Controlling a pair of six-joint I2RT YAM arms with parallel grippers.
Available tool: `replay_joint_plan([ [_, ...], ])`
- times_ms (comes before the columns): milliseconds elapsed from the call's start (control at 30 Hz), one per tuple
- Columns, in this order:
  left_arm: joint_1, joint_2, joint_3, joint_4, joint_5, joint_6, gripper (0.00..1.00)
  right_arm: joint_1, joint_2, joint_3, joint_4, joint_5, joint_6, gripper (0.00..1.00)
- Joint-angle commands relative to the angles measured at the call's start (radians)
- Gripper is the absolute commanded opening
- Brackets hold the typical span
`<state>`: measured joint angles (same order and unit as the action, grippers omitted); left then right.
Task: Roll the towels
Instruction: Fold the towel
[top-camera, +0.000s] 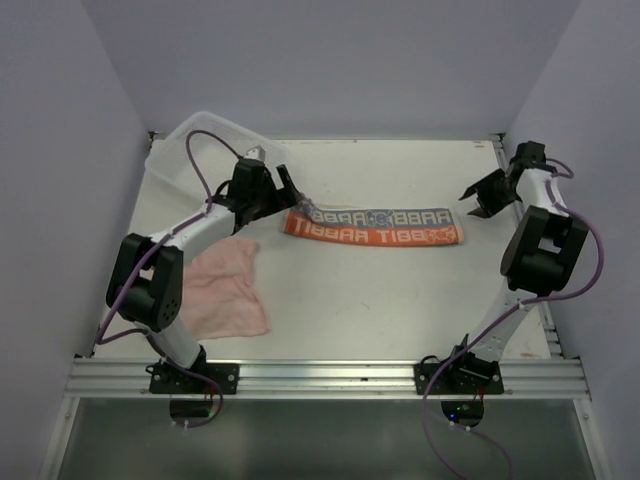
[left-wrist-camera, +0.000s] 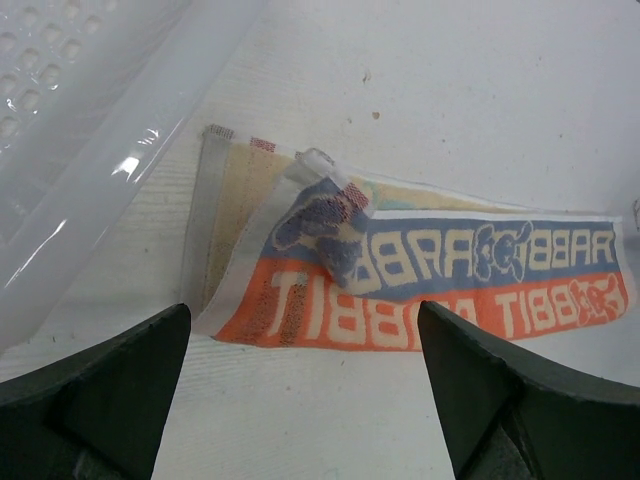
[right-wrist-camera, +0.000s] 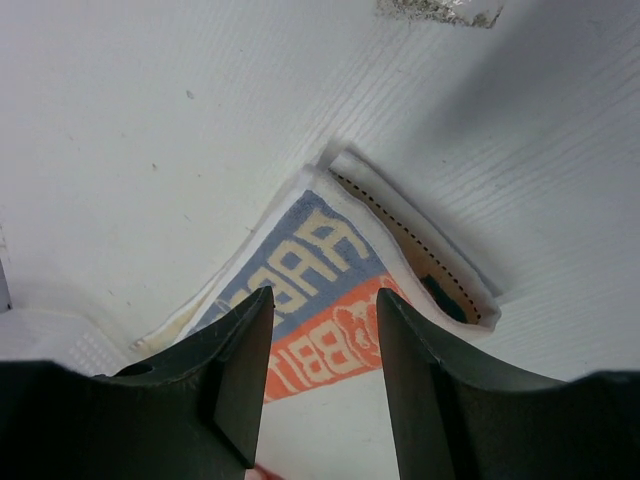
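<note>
The printed towel (top-camera: 370, 228) lies as a long folded strip across the middle of the table, blue and orange letters up. In the left wrist view, a small flap at the left end of the printed towel (left-wrist-camera: 450, 280) is turned over. My left gripper (top-camera: 285, 185) hovers at that end, open wide; in its own view the left gripper (left-wrist-camera: 300, 330) has the towel's end between its open fingers. My right gripper (top-camera: 470, 203) stands open just off the strip's right end. Seen from the wrist, the right gripper (right-wrist-camera: 322, 310) frames the printed towel's corner (right-wrist-camera: 330, 270) and grips nothing. The pink towel (top-camera: 228, 290) lies crumpled beside the left arm.
A white plastic basket (top-camera: 200, 150) sits tilted at the back left corner, close behind the left gripper; its rim (left-wrist-camera: 90, 150) fills the upper left of that wrist view. Walls enclose the table on three sides. A metal rail (top-camera: 330, 378) runs along the near edge.
</note>
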<state>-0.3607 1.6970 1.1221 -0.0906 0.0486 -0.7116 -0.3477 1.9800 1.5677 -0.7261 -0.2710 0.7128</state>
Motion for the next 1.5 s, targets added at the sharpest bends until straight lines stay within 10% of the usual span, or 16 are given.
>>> replay_joint_plan([
  [0,0.006,-0.053,0.021,0.045,0.019,0.038,1.00,-0.005,-0.072,0.038,-0.032,0.007,-0.029,0.50],
  [933,-0.014,0.047,-0.119,0.192,-0.004,0.142,0.73,0.091,-0.147,-0.143,0.066,0.205,-0.173,0.26],
  [1467,-0.014,0.105,-0.133,0.252,0.011,0.147,0.36,0.210,-0.018,-0.084,0.186,0.161,-0.093,0.05],
])
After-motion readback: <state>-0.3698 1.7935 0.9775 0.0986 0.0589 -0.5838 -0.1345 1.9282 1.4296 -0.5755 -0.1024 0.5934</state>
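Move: The rabbit towel's near left corner lies almost straight beneath my left hand, about 9 cm down, 1 cm back and 1 cm to its left. From that hand the white basket is some 17 cm ahead and 18 cm left; the pink towel is about 16 cm back and 15 cm left. From my right hand, the rabbit towel's right end is roughly 4 cm left, 2 cm back and 7 cm below. I lift my left hand a touch, ease it back a couple of centimetres and sink it about 8 cm to the near left corner, narrowing its wide-open fingers to under half around it. My right hand rises slightly and backs off some 4 cm, then swings left and forward again over the towel's right end, turning about 15 degrees counter-clockwise with its left side dipping, nearly shutting its half-open fingers and starting down. ##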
